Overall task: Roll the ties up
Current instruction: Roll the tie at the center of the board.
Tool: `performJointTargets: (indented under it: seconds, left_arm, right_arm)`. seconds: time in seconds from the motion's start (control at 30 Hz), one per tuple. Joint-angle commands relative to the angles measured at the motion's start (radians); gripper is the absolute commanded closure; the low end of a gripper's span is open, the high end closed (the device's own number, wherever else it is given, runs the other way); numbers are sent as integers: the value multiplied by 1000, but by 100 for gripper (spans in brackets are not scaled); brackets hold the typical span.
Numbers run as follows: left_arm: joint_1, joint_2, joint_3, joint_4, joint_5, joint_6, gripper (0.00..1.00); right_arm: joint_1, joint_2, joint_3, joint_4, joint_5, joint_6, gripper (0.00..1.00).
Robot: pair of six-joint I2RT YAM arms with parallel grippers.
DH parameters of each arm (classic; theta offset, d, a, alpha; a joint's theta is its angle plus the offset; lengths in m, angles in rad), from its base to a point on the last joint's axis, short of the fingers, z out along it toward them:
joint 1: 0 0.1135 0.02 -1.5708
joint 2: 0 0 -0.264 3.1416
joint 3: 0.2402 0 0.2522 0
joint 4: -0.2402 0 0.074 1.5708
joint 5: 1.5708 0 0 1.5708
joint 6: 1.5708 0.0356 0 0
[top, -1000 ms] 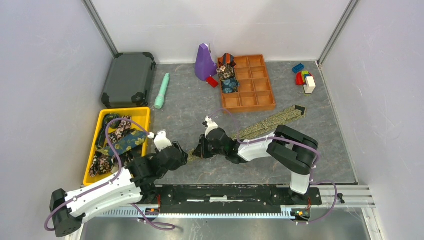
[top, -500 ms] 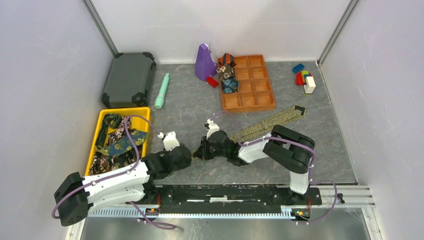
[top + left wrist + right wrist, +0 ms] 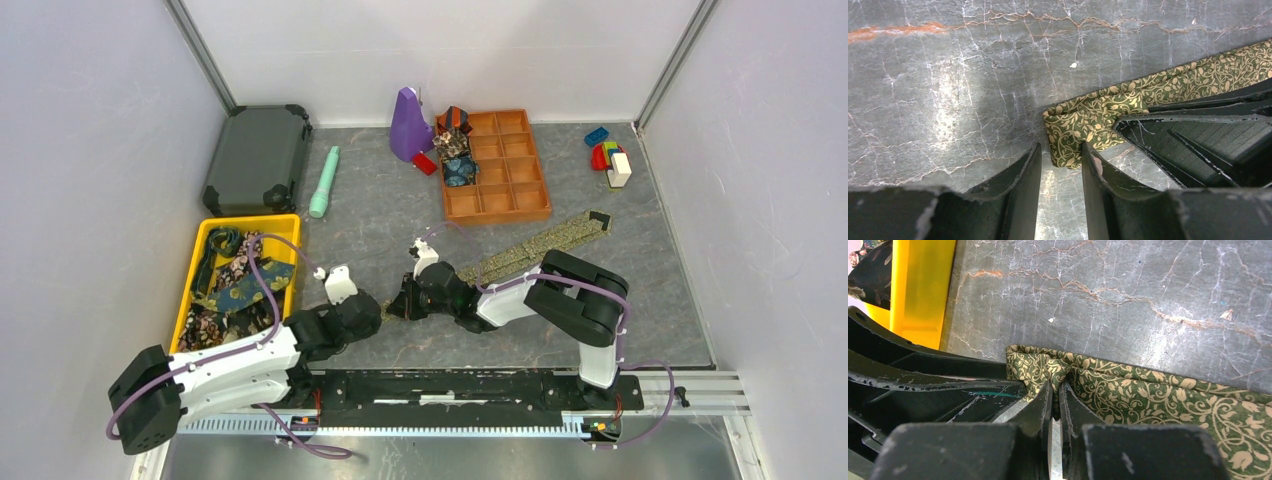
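Observation:
An olive-gold tie [image 3: 540, 243] lies diagonally on the grey table, its near end folded over [image 3: 1075, 125]. My right gripper [image 3: 402, 300] is shut on a pinched fold of that end [image 3: 1055, 385]. My left gripper [image 3: 372, 312] faces it from the left. Its jaws stand a narrow gap apart [image 3: 1061, 152], with the corner of the fold just between their tips. The right-hand fingertip [image 3: 1093, 162] touches the fabric. More ties lie loose in the yellow bin [image 3: 250, 220]. Rolled ties [image 3: 455, 152] sit in the orange tray [image 3: 515, 170].
A dark case [image 3: 257, 158] and a teal cylinder [image 3: 324, 182] lie at the back left. A purple object [image 3: 408, 125] stands by the tray. Toy blocks [image 3: 610, 160] sit at the back right. The two grippers are nearly touching over the tie's end.
The left arm came down at the tie's folded end, and its jaws narrowed. The right gripper kept its hold and barely moved.

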Motion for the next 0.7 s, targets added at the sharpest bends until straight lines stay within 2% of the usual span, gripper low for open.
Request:
performJointTargets:
  seconds: [0.0,0.27,0.43,0.5,0.53,0.67]
  left_arm:
    - [11,-8,-24,48,-41,-23,60]
    - [15,-12,-49,103,-46,-20,72]
    - [15,-16,-57,107,-46,-21,91]
    - [15,-24,-57,101,-46,-23,98]
    - [15,-30,-55,94,-47,-24,98]
    - [15,-45,-39,54,-52,-24,98]
  right_arm:
    - [6,15,-18,-8,20,-11,97]
    - [6,12,-19,-6,13,-11,97]
    - [5,2,-14,-13,15,-19,93]
    - [5,-9,-5,-28,16,-28,88]
    - [3,-16,1,-37,16,-34,84]
    - [-1,-70,30,-83,24,-73,59]
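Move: The small folded end of the tie lies just in front of the left hand's half-open fingers, about 1 cm ahead, 2 cm to the right and 1 cm below. The right hand still pinches that end, its middle roughly 1 cm ahead and 2 cm left. The tie's flat length runs outward to the right, centred some 13 cm ahead and 28 cm right of the left hand; the yellow bin is about 28 cm left and 6 cm ahead of the left hand. Easing forward only about 1 cm, low at the board, the left hand shuts its half-open fingers almost fully, pinching the outer left corner of the folded tie end. The right hand holds its pinch on the fold in place until the left has closed, then opens its fingers to about a third and starts to rise by half a centimetre. ##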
